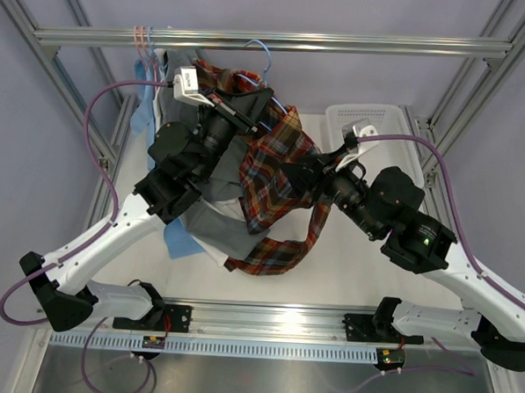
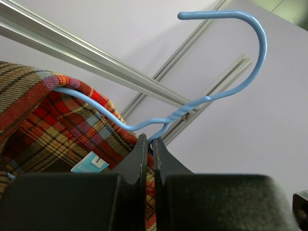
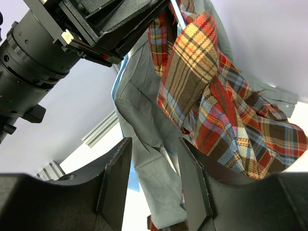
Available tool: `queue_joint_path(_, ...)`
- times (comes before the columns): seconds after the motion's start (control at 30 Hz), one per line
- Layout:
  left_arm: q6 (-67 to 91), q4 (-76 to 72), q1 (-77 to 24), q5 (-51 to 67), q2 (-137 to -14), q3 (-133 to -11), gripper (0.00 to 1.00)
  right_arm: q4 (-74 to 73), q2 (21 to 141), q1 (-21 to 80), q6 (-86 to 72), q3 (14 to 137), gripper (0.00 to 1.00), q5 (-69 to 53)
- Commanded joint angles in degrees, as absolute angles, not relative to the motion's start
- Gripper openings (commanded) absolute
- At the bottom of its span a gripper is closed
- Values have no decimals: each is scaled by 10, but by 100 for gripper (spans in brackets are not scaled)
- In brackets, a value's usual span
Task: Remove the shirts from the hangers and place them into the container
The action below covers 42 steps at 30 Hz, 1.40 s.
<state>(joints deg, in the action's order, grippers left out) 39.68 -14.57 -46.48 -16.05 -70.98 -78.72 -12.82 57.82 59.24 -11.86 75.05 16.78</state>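
A red, navy and yellow plaid shirt [image 1: 272,184] hangs on a light blue hanger [image 2: 211,96], whose hook [image 1: 262,52] is just below the top rail. My left gripper [image 2: 149,141] is shut on the hanger's twisted neck, with the shirt's collar and label [image 2: 89,163] beside it. In the top view that left gripper [image 1: 260,102] is high at the back. My right gripper [image 3: 154,144] stands open beside the plaid shirt [image 3: 226,110]. A grey shirt [image 3: 154,159] hangs beyond its gap. From above, the right gripper [image 1: 292,173] is against the plaid cloth. The white container [image 1: 364,108] stands at the back right.
Pink hangers [image 1: 143,41] hook over the aluminium top rail [image 1: 341,44] at the left. A light blue shirt [image 1: 180,242] and the grey shirt [image 1: 217,231] hang under the left arm. Frame posts stand at both sides.
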Motion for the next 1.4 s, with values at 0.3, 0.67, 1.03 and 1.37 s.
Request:
queue_joint_path(0.3,360,-144,-464,-154,-709,-851,0,-239,527,588,-69,802,52,206)
queue_joint_path(0.67,344,-95,-443,-139,-734,-908,0,-323,488,588,-49,795,53,273)
queue_joint_path(1.03,357,-105,-443,-131,-723,-890,0,-273,521,588,-47,751,51,273)
queue_joint_path(1.37,355,-106,-443,-127,-712,-886,0,-253,523,588,-33,735,47,316)
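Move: The left fingers already grip the blue hanger; the plaid shirt's middle lies about 12 cm below them, 5 back and 3 to the right. From the half-open right hand the same shirt is roughly 5 cm ahead, 1 left and 4 below. The hanger is 10 cm ahead, 4 left and 8 above the right hand, and the grey shirt some 15 cm left, 6 ahead and 12 below it. Right hand, still half-open, swings about 8 cm right, then sinks some 6 cm beside the plaid shirt. ##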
